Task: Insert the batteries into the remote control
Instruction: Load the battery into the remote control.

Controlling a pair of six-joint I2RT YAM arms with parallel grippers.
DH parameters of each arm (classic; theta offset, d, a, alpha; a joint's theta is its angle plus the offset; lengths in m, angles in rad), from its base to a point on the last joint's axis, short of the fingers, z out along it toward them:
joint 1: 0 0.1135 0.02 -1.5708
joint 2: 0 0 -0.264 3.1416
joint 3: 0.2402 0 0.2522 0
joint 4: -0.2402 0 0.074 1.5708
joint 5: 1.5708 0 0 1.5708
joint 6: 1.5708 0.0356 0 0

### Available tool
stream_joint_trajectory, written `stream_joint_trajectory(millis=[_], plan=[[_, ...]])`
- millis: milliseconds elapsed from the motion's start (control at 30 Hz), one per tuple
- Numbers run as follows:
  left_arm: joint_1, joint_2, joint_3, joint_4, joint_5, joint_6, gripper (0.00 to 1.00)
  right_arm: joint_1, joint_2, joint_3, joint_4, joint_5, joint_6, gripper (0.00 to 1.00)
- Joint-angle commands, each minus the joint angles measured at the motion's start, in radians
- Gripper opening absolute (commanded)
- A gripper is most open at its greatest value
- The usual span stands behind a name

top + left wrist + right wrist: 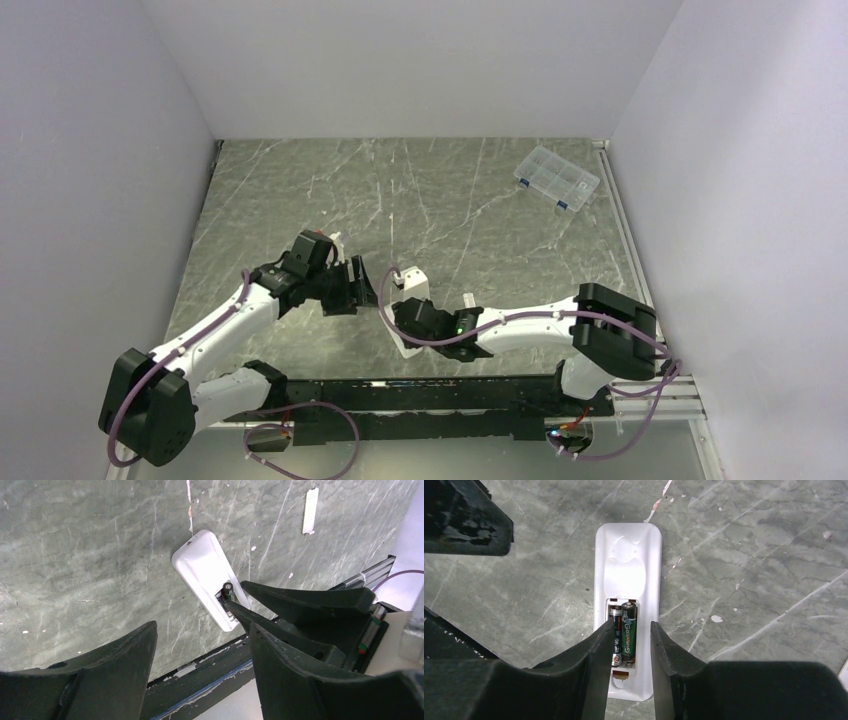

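Observation:
The remote control [626, 565] lies back up on the marble table, its battery bay uncovered. Two batteries sit side by side in the bay: a green-labelled one [629, 635] and a darker one [616, 614] half hidden by a finger. My right gripper [631, 625] hovers over the bay, open, its fingers straddling the green battery with a gap on each side. In the left wrist view the remote control [200, 567] shows a battery end [227, 587] beside the right gripper's fingers [300, 600]. My left gripper [202, 630] stands wide open and holds nothing, just left of the remote control [413, 282].
A thin white sliver [310, 510] lies on the table beyond the remote. A clear compartmented box [556, 178] sits at the back right. The black rail [430, 395] runs along the table's near edge. White walls close three sides.

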Motion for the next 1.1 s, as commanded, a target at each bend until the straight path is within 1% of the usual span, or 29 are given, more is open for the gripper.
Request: stream_joint_trajectory(millis=[0,200,267,333,433,700,867,1000,1067], plan=[[-0.002,-0.017,-0.006,0.035,0.022,-0.004,0.73,0.012,-0.060,0.054,-0.024,0.054,-0.012,0.35],[-0.002,0.028,-0.011,0.077,0.025,0.006,0.71,0.012,-0.095,0.090,-0.032,0.054,-0.040,0.34],[-0.002,0.049,-0.012,0.098,0.032,0.009,0.70,0.012,-0.089,0.105,-0.041,0.055,-0.050,0.31],[-0.001,0.078,-0.011,0.122,0.044,0.014,0.69,0.013,-0.078,0.117,-0.055,0.056,-0.055,0.26],[-0.002,0.131,-0.003,0.160,0.069,0.033,0.67,0.012,-0.062,0.132,-0.068,0.063,-0.055,0.23],[-0.002,0.243,0.030,0.226,0.123,0.064,0.53,0.010,-0.055,0.125,-0.090,0.078,-0.048,0.14],[-0.002,0.309,0.037,0.265,0.132,0.076,0.48,0.010,-0.057,0.117,-0.095,0.081,-0.041,0.12],[-0.005,0.338,0.050,0.279,0.122,0.093,0.48,0.010,-0.060,0.112,-0.094,0.077,-0.038,0.11],[-0.005,0.337,0.060,0.271,0.094,0.110,0.50,0.010,-0.063,0.106,-0.094,0.078,-0.036,0.11]])
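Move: The green battery lies at my right fingertips, its middle about 2 cm back, 1 cm right and 1 cm below; the remote's middle is straight beneath this hand, some 2 cm down. The battery cover lies about 13 cm right and 5 cm ahead. From my left hand, the remote's middle is about 7 cm right, 4 cm back and 8 cm below, and the green battery about 8 cm right, 6 cm back and 8 cm below. My right hand lifts clear of the loaded compartment by about 5 cm, drifting slightly forward and left, then eases back down a centimetre as its fingers draw nearly shut above the batteries. Meanwhile my left hand sinks about 5 cm, also heading right and a little forward to the remote's far end, its fingers narrowing but not yet gripping. ##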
